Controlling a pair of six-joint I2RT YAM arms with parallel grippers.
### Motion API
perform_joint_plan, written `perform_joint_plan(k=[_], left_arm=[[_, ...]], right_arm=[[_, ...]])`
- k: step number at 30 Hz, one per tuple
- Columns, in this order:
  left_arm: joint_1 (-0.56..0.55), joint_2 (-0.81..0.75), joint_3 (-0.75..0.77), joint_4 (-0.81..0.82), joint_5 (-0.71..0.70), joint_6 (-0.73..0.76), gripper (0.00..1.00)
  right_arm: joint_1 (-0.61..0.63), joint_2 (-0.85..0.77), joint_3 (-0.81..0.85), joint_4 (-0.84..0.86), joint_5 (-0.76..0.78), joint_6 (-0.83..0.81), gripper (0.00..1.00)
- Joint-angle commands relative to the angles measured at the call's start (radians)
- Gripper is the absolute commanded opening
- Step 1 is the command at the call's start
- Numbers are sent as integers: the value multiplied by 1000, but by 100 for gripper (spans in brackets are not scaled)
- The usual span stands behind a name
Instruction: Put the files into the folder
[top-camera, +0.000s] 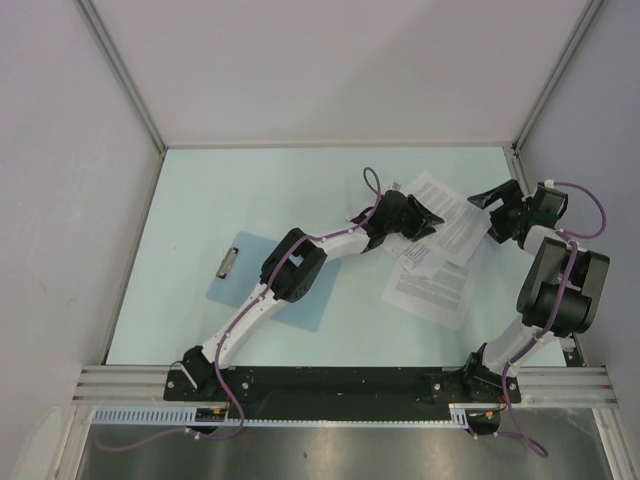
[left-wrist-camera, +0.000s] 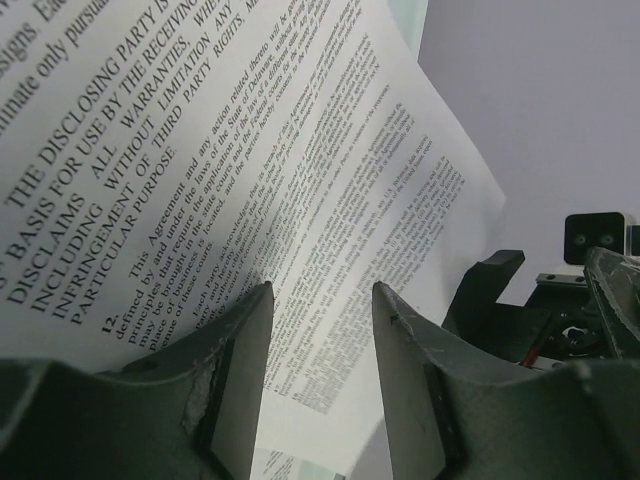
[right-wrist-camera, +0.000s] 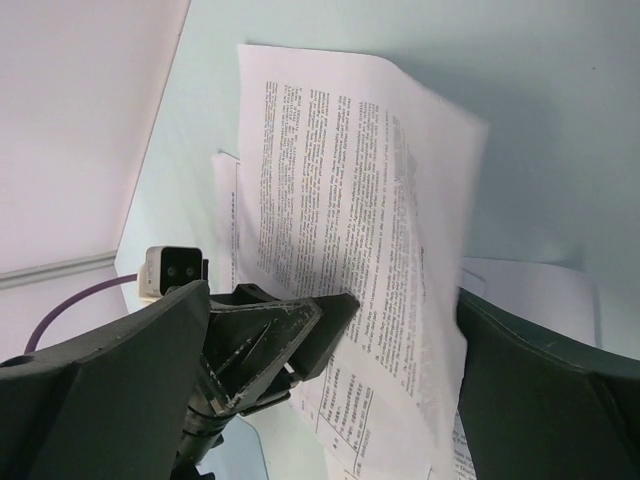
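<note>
The files are white printed sheets overlapping at the table's right centre: a top sheet (top-camera: 455, 215) and two lower ones. The top sheet (right-wrist-camera: 340, 170) curls upward at one edge. My left gripper (top-camera: 425, 215) stands open on it, and text shows between its fingers (left-wrist-camera: 235, 350) in the left wrist view (left-wrist-camera: 320, 300). My right gripper (top-camera: 497, 212) is wide open just right of the sheets, the raised sheet edge between its fingers (right-wrist-camera: 550, 390). The folder (top-camera: 250, 280), a light-blue clipboard with a silver clip (top-camera: 228, 262), lies flat at the left, partly under my left arm.
Grey walls with aluminium posts (top-camera: 120, 80) close the table on three sides. A metal rail (top-camera: 340, 380) runs along the near edge by the arm bases. The two grippers stand close together over the sheets.
</note>
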Motion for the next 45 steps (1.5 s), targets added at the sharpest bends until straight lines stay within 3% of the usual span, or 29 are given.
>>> perform_joint_plan(k=[1, 5, 8, 9, 13, 15, 19, 23, 24, 25, 27, 28, 30, 35, 37, 42, 45], left_arm=[[-4, -10, 36, -23, 21, 29, 51], [-5, -18, 39, -26, 22, 40, 51], [-2, -32, 47, -45, 24, 69, 52], [-2, -38, 47, -48, 30, 83, 53], [10, -79, 50, -52, 68, 140, 66], [18, -128, 56, -100, 111, 207, 70], [62, -312, 0, -282, 149, 406, 76], [116, -640, -313, -335, 148, 552, 77], [133, -711, -465, -332, 148, 589, 77], [174, -854, -537, -345, 143, 609, 77], [226, -987, -742, -377, 137, 679, 78], [284, -1130, -799, -438, 120, 712, 77], [347, -1263, -943, -515, 48, 823, 78], [654, -1608, -1152, -733, -65, 996, 85], [776, -1647, -1197, -807, -81, 1062, 86], [936, -1624, -1222, -881, -127, 1129, 87], [1030, -1625, -1261, -847, -119, 1084, 87]], right_arm=[[-13, -30, -9, 28, -2, 29, 97], [-19, -26, -21, 39, 9, 21, 91], [-18, -13, -27, 54, 29, -14, 77], [-18, -4, -36, 80, 24, -34, 63], [-12, 30, -38, 132, 6, -91, 36], [-13, 23, -38, 140, -3, -105, 17], [-9, -63, -33, 108, 4, -137, 2], [80, -205, -9, 39, 44, -143, 0], [108, -230, -6, 13, 52, -140, 0], [184, -262, -2, 5, 78, -137, 0], [270, -348, 19, -25, 119, -131, 0], [354, -373, 28, -29, 157, -122, 0], [465, -428, 57, -17, 187, -94, 0], [813, -415, 166, 45, 239, -13, 0], [901, -369, 229, 109, 216, 47, 0], [1088, -261, 309, 367, 92, 233, 0], [1087, -209, 309, 473, 0, 380, 0]])
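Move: The top sheet's raised right-hand edge already stands between the right hand's open fingers. The sheet's middle lies about 8 cm to that hand's left, level with it front to back, some 6 cm lower. The form sheet lies 17 cm left, 1 cm back; the lower page 10 cm left, 18 cm back; the folder about 53 cm left, 16 cm back. The left hand is over the sheet's middle, which lies 2 cm to its right and 1 cm farther out, with the folder 43 cm left, 16 cm back. Easing down barely a centimetre, the right hand shuts its wide-open fingers on the top sheet's raised edge, then sweeps it left about 43 cm and up nearly 30, drawing back some 14, towards the folder, swinging round to point left and tipping up. The left hand, its fingertips on the sheet, comes free, opens wider and swings left past the folder, rising, then sinking again. ##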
